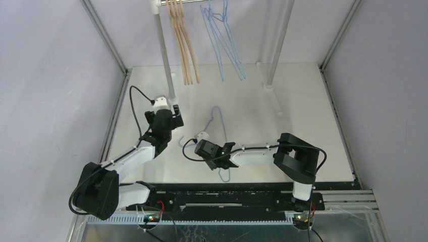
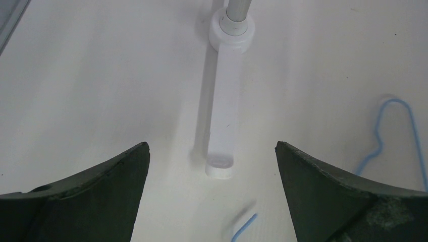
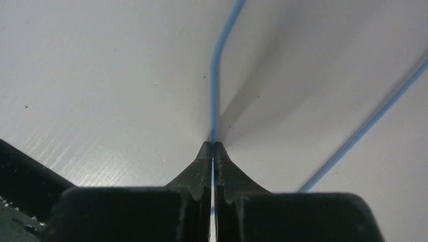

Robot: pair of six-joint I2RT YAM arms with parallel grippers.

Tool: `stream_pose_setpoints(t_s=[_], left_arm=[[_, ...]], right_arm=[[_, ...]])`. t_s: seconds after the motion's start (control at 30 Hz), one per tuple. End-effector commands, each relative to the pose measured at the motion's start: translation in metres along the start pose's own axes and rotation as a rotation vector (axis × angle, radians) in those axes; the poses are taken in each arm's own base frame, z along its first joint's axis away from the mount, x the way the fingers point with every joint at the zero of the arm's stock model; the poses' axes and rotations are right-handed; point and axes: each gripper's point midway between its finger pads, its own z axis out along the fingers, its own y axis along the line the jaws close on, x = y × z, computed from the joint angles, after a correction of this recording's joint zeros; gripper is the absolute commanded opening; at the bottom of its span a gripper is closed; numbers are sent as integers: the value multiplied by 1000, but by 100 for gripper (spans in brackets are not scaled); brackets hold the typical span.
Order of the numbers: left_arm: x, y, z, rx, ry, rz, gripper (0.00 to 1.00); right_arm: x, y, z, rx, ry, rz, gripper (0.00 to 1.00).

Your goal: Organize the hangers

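Four tan wooden hangers (image 1: pixel 184 45) and a few light-blue wire hangers (image 1: pixel 222 40) hang from the rail at the back. One more blue wire hanger (image 1: pixel 218 113) lies flat mid-table. My right gripper (image 1: pixel 222 160) is shut on its wire near the lower end. In the right wrist view the thin blue wire (image 3: pixel 216 75) runs straight out from between the closed jaws of the right gripper (image 3: pixel 212 142). My left gripper (image 1: pixel 175 109) hovers open by the rail's left post, holding nothing. The left wrist view shows the left gripper (image 2: pixel 212 146) wide apart, with the hanger's shoulder end off to the right.
The silver rail stands on two posts, the left one (image 1: pixel 164 50) and the right one (image 1: pixel 280 45), each with a white foot bar on the table. The left foot (image 2: pixel 222 126) lies just ahead of my left fingers. Frame uprights and walls close in the table's sides.
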Motion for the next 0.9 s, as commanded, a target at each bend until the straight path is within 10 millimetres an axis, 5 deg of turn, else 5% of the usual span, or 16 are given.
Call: stream_pose_setpoints(t_s=[0.0, 0.13, 0.57, 0.87], left_arm=[[-18, -4, 1, 10, -49, -47, 99], [-19, -2, 0, 6, -54, -46, 99], [-22, -1, -3, 9, -64, -54, 100], [-19, -4, -1, 19, -55, -59, 99]], right_arm=[[16, -11, 8, 79, 51, -22, 0], [16, -20, 6, 100, 27, 9, 0], [-58, -90, -65, -54, -218, 345, 0], [-72, -121, -101, -253, -333, 543, 0]])
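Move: Right gripper, shut on the shoulder wire of the last blue hanger down on the table, is heading for the free stretch of rail, roughly 27 cm ahead, 8 cm to the right and 40 cm up. The hung blue hangers are centred about 27 cm ahead, 4 cm right and 28 cm above; the beige hangers 11 cm to the left of those. From the left gripper that free stretch lies about 11 cm ahead, 23 cm right and 30 cm up. Keep the right fingers shut on the wire and ease forward a touch, staying low. Then sweep right about 9 cm and forward about 8 cm, lifting some 11 cm in the second half to carry the hanger off the table towards the rail. Meanwhile roll the hand's left side up about 25 degrees and turn it clockwise nearly 20. ##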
